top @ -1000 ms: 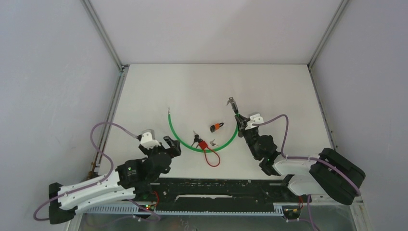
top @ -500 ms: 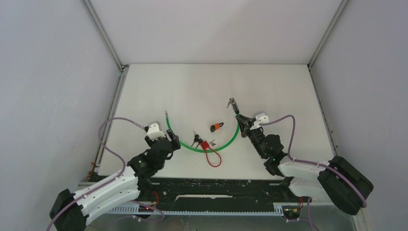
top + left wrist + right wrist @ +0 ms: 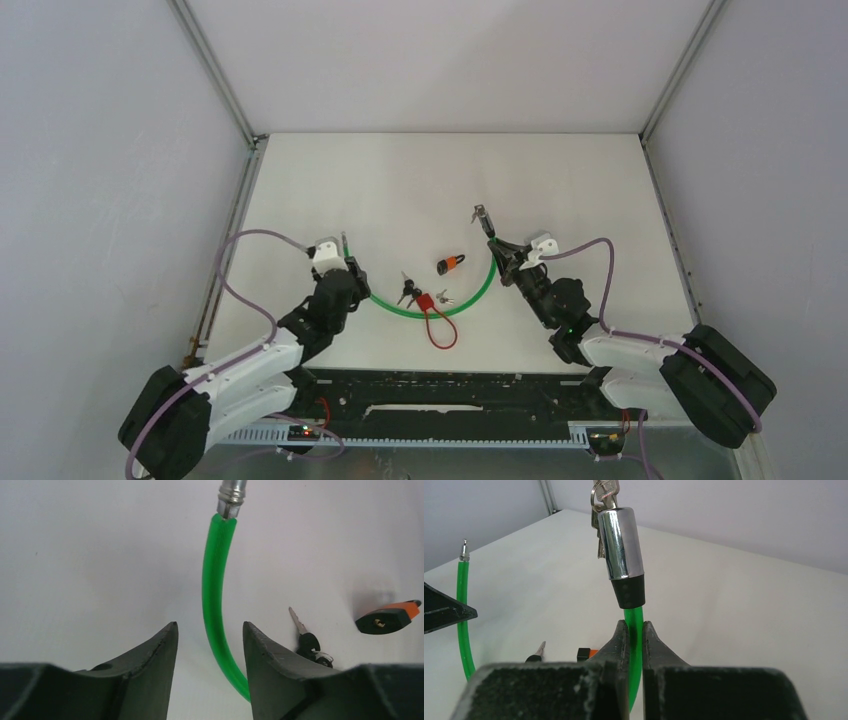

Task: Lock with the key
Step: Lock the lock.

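Observation:
A green cable lock [image 3: 455, 308] lies in an arc on the white table. Its chrome lock barrel [image 3: 621, 545] is lifted off the table with a key [image 3: 603, 492] in its top end. My right gripper [image 3: 635, 627] is shut on the green cable [image 3: 634, 617] just under the barrel. The cable's metal pin end [image 3: 232, 495] rests at the left of the arc. My left gripper [image 3: 210, 630] stands open astride the cable [image 3: 211, 580] a little behind that pin. There is a gap on both sides, and the cable runs closer to the right finger.
Inside the arc lie a small orange and black padlock [image 3: 452, 264], a black-headed key bunch [image 3: 405, 290] and a red cable lock [image 3: 437, 320] with small keys. Grey walls enclose the table on the left, right and far sides.
My left arm has reached forward to the cable's left end and its jaws have narrowed around the cable. The right arm shifted slightly and still holds the barrel end up.

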Motion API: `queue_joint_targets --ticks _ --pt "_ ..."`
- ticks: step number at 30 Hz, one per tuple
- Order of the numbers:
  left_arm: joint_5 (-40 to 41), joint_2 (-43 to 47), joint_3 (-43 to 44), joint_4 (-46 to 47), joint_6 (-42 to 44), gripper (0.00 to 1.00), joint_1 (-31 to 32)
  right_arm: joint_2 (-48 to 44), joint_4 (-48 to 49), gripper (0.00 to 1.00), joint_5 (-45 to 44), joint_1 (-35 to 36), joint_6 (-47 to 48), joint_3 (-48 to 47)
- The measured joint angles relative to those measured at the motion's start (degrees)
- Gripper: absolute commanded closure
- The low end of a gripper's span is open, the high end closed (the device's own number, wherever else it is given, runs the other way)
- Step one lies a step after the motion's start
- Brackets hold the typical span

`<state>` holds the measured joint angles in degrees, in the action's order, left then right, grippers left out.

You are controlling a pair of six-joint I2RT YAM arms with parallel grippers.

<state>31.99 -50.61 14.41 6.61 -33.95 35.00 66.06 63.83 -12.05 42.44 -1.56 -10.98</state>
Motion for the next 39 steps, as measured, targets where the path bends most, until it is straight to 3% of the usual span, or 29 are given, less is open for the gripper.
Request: queue_joint_targets --ticks 7,13,19,23,29,34,39 --pt "-2.3 -3.0 0.0 3.5 3.5 0.99 -0.2 -0.2 -1.1 1.0 0.6 -0.6 -0.7 0.0" --pt "-4.5 -0.4 1.6 2.0 7.0 1.0 1.1 0.5 -2.9 1.0 1.3 -0.6 -1.5 -0.3" --pt "3.1 0.3 10.2 -6.2 12.9 1.0 14.6 4.2 -2.6 1.0 -0.7 -0.1 -1.6 -1.6" --pt "8.7 -5.9 16.9 -10.9 15.2 1.0 22.1 5.8 -2.2 1.0 -2.6 0.8 -1.4 -1.8" --pt "14.1 -23.0 27.5 -15.8 18.0 1.0 33.2 7.5 -1.7 1.0 -3.0 1.9 -0.4 -2.4" --pt "14.2 -32.8 34.3 -17.7 20.3 1.0 36.5 7.5 -2.6 1.0 0.2 2.0 1.0 -2.4" --pt "14.2 -34.7 36.2 -17.9 21.4 1.0 36.9 7.5 -3.1 1.0 1.8 2.1 1.9 -2.4"
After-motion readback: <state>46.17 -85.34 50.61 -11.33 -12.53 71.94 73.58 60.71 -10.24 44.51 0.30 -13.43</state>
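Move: The green cable's free end lies between the left hand's open fingers, the stretch to be gripped about 1 cm ahead and 1 cm below. From that hand the orange padlock is some 19 cm right, level, 6 below; the black-headed keys 11 right, 5 back; the red lock 14 right, 8 back. From the right hand, which already holds the cable under the lock head, that stretch is about 28 cm left, 2 back and 11 below. The green cable near its plain metal end gets pinched as the left fingers shut from half open; the left hand then lifts it and swings it about 19 cm right and a little back, towards the lock head, rising and then sinking partway, left side rolling up and turning clockwise. The right hand keeps its grip, lowering the head some 4 cm and easing left. ##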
